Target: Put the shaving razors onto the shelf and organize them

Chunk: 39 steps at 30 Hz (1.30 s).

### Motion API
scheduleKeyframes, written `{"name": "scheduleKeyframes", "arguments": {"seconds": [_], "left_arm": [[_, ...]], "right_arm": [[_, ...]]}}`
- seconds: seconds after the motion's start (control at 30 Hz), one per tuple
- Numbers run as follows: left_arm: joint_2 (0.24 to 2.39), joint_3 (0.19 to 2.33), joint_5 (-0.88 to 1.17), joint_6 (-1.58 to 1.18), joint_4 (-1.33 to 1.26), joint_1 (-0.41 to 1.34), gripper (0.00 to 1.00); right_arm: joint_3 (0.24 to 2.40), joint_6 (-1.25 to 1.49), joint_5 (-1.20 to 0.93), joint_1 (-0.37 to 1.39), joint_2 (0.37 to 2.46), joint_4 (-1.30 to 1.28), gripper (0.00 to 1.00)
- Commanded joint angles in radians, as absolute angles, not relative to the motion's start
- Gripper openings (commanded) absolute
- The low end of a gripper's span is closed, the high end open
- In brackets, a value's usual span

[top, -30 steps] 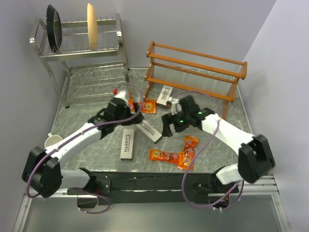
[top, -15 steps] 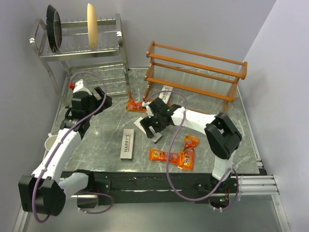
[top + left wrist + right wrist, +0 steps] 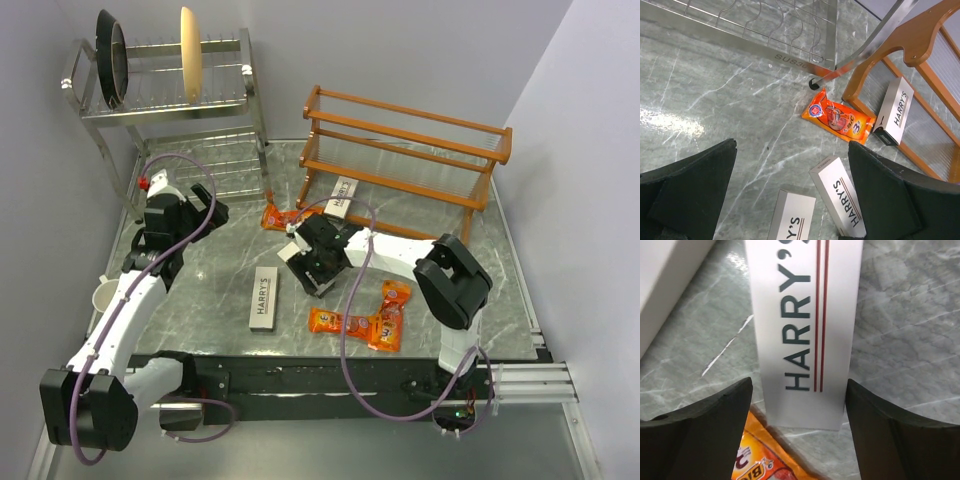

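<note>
Three pale-grey HARRY'S razor boxes show from above. One (image 3: 266, 298) lies at centre-left, one (image 3: 341, 195) rests against the foot of the orange-brown wooden shelf (image 3: 405, 150), and the middle box (image 3: 325, 283) lies under my right gripper (image 3: 312, 262). In the right wrist view that gripper (image 3: 799, 385) is open astride the middle box (image 3: 805, 330), fingers close to both long edges. Orange packs lie at the shelf's left foot (image 3: 280, 216) and at the front (image 3: 340, 322) (image 3: 392, 312). My left gripper (image 3: 200, 212) (image 3: 792, 147) hangs open and empty above the table at the left.
A steel wire dish rack (image 3: 170, 90) holding a dark pan and a pale plate stands at the back left, its foot (image 3: 815, 82) close to an orange pack (image 3: 837, 115). A white mug (image 3: 105, 292) sits at the left table edge. Purple cables loop over both arms.
My left arm has drawn back from the centre to the left, near the steel rack. My right gripper moved left over the middle box and its jaws narrowed around it.
</note>
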State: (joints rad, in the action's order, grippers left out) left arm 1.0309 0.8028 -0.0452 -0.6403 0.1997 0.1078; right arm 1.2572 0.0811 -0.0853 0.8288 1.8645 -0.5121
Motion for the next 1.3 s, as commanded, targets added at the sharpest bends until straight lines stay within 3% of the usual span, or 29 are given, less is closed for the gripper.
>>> {"name": "scheduleKeyframes", "arguments": {"seconds": [0.0, 0.23, 0.33, 0.63, 0.8, 1.27], "left_arm": [[1.011, 0.807, -0.029, -0.643, 0.17, 0.1, 0.99], [1.02, 0.798, -0.014, -0.654, 0.144, 0.101, 1.0], [1.025, 0.796, -0.015, -0.64, 0.134, 0.1, 1.0], [1.057, 0.788, -0.009, -0.649, 0.084, 0.1, 1.0], [1.081, 0.807, 0.005, -0.65, 0.072, 0.1, 0.99], [1.12, 0.819, 0.008, -0.647, 0.061, 0.097, 0.99]], "right_arm": [[1.279, 0.118, -0.051, 0.827, 1.901, -0.506, 0.75], [1.226, 0.13, -0.002, 0.827, 1.879, -0.477, 0.51], [1.207, 0.158, 0.047, 0.822, 1.816, -0.482, 0.48], [1.111, 0.301, 0.126, 0.689, 1.522, -0.58, 0.48], [1.129, 0.336, 0.14, 0.496, 1.572, -0.594, 0.46], [1.288, 0.405, 0.253, 0.396, 1.767, -0.543, 0.45]]}}
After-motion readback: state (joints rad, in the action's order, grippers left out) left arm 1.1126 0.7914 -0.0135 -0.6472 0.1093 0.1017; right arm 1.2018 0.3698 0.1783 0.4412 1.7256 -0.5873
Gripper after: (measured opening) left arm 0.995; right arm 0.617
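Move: The razor box to be gripped lies with its near end between the right hand's open fingers, its middle about 3 cm ahead, 3 cm left and 2 cm below. A second razor box is some 13 cm to this hand's left and 3 cm back; an orange packet sits about 9 cm back and 6 cm right; the razor box already on the shelf is roughly 20 cm ahead and 5 cm right. From the left hand, the box being gripped is about 8 cm back, 23 cm right and 18 cm down. The slanted razor box is pinched across its near end as the right hand sinks about 1.5 cm and finishes closing. Still gripped, it is raised some 8 cm and swung about 16 cm right and 8 cm forward, turning some 40 degrees clockwise to point at the wooden shelf, then lowered about 4 cm and eased forward towards the lower bay. ##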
